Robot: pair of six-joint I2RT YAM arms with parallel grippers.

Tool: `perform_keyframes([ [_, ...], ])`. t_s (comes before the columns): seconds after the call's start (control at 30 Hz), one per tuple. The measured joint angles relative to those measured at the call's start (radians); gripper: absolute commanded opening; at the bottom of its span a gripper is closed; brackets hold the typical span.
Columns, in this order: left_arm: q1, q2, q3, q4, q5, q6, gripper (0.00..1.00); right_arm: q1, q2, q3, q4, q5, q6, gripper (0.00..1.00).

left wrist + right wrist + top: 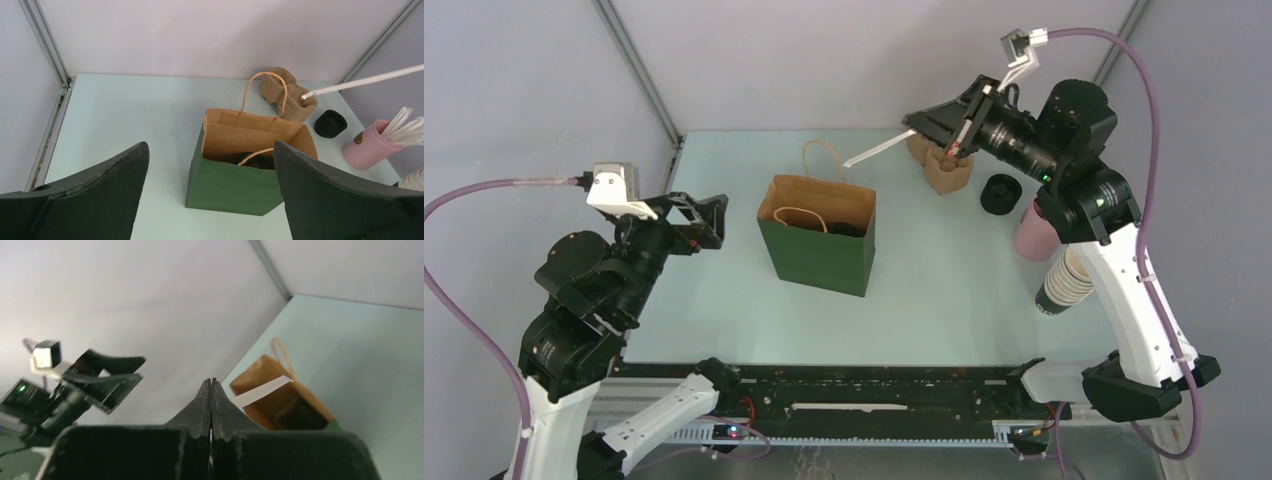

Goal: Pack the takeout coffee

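Observation:
A green paper bag (820, 255) with a brown inside stands open mid-table. Deep inside it lies a dark round shape (849, 228), apparently the takeout coffee's black lid (256, 159); the cup's wall is hidden. My right gripper (916, 122) hangs in the air behind and to the right of the bag, shut on a white straw (876, 151) that slants toward the bag's rim. In the right wrist view its fingertips (212, 382) are pressed together with the straw (261, 391) sticking out. My left gripper (709, 222) is left of the bag, open and empty (211, 146).
A brown cardboard cup carrier (946, 172) sits at the back, right of the bag. Beside it are a stack of black lids (1001, 193), a pink cup of straws (1031, 232) and a stack of lidless paper cups (1064, 285). The bag's back handle stands up; the front one leans inward.

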Motion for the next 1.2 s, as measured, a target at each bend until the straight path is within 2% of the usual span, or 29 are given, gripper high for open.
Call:
perform_keyframes([
  [0.23,0.000,-0.003,0.000,0.004,0.000,-0.012,0.98,0.143,0.033,0.021,0.010,-0.014,-0.005,0.00],
  [0.63,0.000,-0.008,0.000,-0.006,0.000,-0.038,0.98,0.283,0.286,0.101,0.076,0.079,-0.049,0.00],
  [0.9,0.000,-0.024,0.000,-0.020,-0.011,-0.044,0.98,0.385,0.546,0.416,-0.099,0.172,-0.228,0.00],
  [1.2,0.001,-0.041,0.000,-0.026,-0.056,-0.043,0.98,0.414,0.614,0.478,-0.198,0.251,-0.307,0.04],
])
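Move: Ahead of the right hand, which already grips the wrapped straw, stands the green paper bag: some 8 cm farther out, 17 cm to the left, its middle roughly 42 cm below. The cup carriers lie about 30 cm ahead and 10 cm to the right, the pink straw holder 12 cm ahead and 31 cm to the right, both about 46 cm lower. From the idle left hand the bag is around 18 cm ahead, 15 cm right and 35 cm down. Sweeping about 20 cm to the left and sinking some 12 cm, the right arm carries the straw towards the bag's open mouth, drawing back slightly first, then swinging forward; the last stretch is nearly straight down. The wrist turns a little counter-clockwise and tips the fingers some 20 degrees downward, while they stay shut on the straw. ##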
